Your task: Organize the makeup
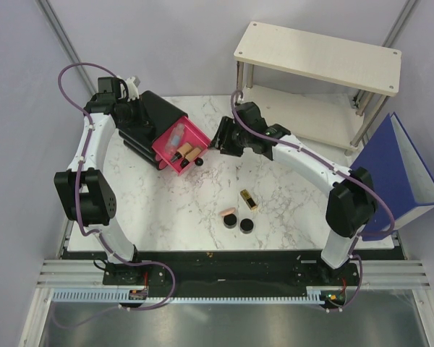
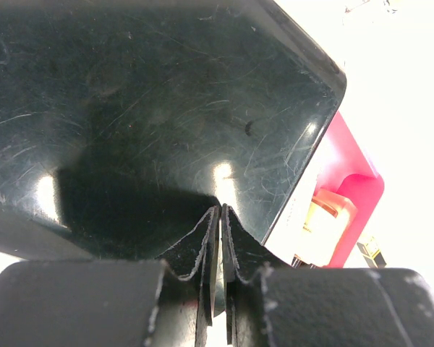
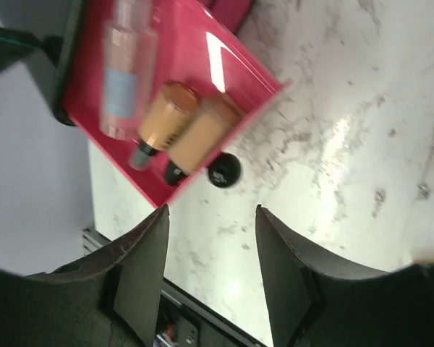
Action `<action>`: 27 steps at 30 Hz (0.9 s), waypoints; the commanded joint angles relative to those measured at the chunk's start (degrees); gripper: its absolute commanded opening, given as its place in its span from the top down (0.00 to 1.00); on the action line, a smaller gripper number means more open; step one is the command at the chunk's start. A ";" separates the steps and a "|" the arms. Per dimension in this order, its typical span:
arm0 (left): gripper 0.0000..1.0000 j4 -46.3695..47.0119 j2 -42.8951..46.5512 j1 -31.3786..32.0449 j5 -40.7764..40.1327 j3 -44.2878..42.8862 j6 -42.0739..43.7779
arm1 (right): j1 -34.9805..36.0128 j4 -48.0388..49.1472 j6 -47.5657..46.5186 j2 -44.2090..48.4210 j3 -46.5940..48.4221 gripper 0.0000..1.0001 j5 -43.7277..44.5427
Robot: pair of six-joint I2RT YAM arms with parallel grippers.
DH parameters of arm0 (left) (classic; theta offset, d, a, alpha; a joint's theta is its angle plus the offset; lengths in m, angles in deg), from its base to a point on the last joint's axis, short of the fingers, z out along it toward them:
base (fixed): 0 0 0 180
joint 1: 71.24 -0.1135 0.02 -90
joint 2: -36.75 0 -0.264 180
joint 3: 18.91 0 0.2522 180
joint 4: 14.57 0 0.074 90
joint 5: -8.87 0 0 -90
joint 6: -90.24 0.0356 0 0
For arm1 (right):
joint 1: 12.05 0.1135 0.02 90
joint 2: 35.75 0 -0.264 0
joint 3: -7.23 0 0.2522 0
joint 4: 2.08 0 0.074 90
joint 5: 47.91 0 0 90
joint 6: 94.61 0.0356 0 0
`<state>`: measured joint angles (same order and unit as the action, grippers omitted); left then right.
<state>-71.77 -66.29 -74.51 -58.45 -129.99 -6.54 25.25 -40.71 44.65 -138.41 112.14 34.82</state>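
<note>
The black box (image 1: pixel 148 116) stands at the back left with one pink drawer (image 1: pixel 192 134) pulled out. In the drawer lie a clear bluish tube (image 3: pixel 123 79) and two peach tubes (image 3: pixel 163 119) with black caps. My left gripper (image 2: pixel 220 208) sits at the box's back (image 2: pixel 166 108), its fingers shut and empty at its top. My right gripper (image 3: pixel 211 211) hangs open and empty just off the drawer's front knob (image 3: pixel 223 170). On the table lie a gold-and-black lipstick (image 1: pixel 249 199), a peach compact (image 1: pixel 228 213) and two round black compacts (image 1: pixel 246 225).
A two-level wooden shelf (image 1: pixel 318 54) stands at the back right. A blue binder (image 1: pixel 401 173) leans at the right edge, beside my right arm. The marble table (image 1: pixel 289 181) ends at a black rail near the arm bases.
</note>
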 commanded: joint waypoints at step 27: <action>0.85 -11.49 -3.22 -0.16 -6.15 5.82 3.36 | 5.68 5.52 -18.76 -10.64 3.06 0.44 3.76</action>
<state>-70.79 -65.62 -74.51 -58.47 -128.86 -6.52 30.52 -38.91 26.94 -147.63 111.60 38.54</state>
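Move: Some 5 cm to the left of the half-open right hand, 1 cm ahead and about 10 cm below, is the black knob on the open pink drawer's front. Just behind that front lies the nearest foundation bottle, 8 cm left and 4 cm ahead of the hand; the clear bottle lies deeper in, about 13 cm left and 8 cm ahead. From the left hand on the organizer's dark top, the knob is about 17 cm right, 8 cm back and 6 cm lower. Sinking about 9 cm outside the drawer front, the right hand first draws back some 4 cm, then swings forward and left, closing in on the black knob. Its wrist turns about 20 degrees, left side dipping and swinging counter-clockwise, with the fingers staying a bit over half open; no touch on the knob can be made out. The left hand stays put, nearly shut fingertips still resting on the organizer's top. ##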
